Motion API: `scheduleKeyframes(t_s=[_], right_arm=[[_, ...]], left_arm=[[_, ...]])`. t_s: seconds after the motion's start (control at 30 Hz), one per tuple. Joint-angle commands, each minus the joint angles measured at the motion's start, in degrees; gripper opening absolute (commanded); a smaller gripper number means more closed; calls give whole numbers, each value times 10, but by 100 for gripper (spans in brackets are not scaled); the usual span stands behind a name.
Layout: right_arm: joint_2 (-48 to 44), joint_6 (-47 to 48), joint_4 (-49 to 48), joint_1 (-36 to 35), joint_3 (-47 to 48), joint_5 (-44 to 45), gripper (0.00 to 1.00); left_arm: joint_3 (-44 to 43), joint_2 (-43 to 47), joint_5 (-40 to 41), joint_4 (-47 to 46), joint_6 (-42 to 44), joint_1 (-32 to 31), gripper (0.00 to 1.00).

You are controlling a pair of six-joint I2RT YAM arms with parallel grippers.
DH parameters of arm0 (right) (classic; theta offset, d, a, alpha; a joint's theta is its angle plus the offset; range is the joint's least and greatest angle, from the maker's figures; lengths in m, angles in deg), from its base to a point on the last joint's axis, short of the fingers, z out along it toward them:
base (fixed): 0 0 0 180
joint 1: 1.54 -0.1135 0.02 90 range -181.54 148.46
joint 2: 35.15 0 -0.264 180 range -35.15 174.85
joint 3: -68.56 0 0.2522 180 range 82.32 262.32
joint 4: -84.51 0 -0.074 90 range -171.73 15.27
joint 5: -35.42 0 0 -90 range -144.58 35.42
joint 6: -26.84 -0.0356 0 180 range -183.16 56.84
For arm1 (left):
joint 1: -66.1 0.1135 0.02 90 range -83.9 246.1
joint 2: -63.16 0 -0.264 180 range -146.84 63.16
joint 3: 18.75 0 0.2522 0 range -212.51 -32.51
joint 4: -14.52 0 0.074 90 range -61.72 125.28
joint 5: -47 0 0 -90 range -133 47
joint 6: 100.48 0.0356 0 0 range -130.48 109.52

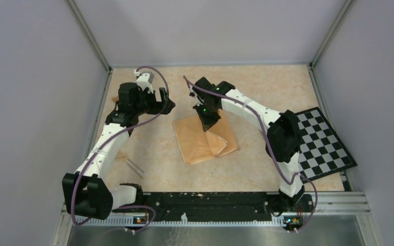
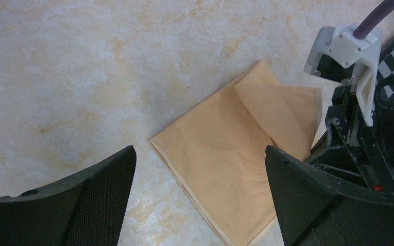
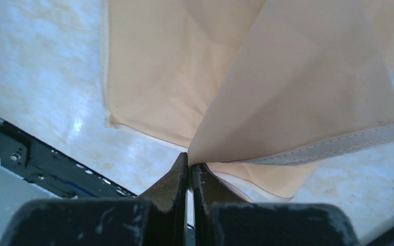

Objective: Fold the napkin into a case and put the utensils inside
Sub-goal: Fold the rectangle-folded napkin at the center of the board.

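Observation:
The tan-orange napkin lies folded in the middle of the table. One layer is pulled up from its near edge. My right gripper is shut on that raised layer; in the right wrist view the jaws pinch a fold of the napkin beside its stitched hem. My left gripper hovers left of the napkin, open and empty. In the left wrist view its fingers stand wide apart above the napkin's near corner. The utensils, thin silvery pieces, lie by the left arm.
A black-and-white checkerboard lies at the right, partly under the right arm. The black base rail runs along the near edge. Grey walls close in the back and both sides. The right arm's wrist stands close to my left gripper.

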Motion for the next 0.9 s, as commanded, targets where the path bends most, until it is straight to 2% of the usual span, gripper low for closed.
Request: scheduleKeyframes(t_s=[0.0, 0.47, 0.87], right_arm=[[19, -20, -12, -24, 47, -43, 0], [63, -43, -43, -35, 69, -67, 0], [64, -50, -47, -35, 70, -67, 0]], left_arm=[[5, 19, 7, -29, 8, 3, 99], [7, 21, 11, -30, 8, 5, 99], [7, 21, 10, -30, 8, 5, 99]])
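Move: The right hand already pinches the edge of the napkin's turned-over flap. The left part of the bottom layer, where the flap is headed, lies about 5 cm to its left, 3 cm back and 6 cm below. The metal utensils lie roughly 27 cm left and 14 cm back at table height. For the idle left hand, that part of the napkin is about 12 cm back, 9 cm right and 16 cm below. Keeping its pinch, the right hand carries the flap about 5 cm left over the napkin, then lowers 2 cm. ##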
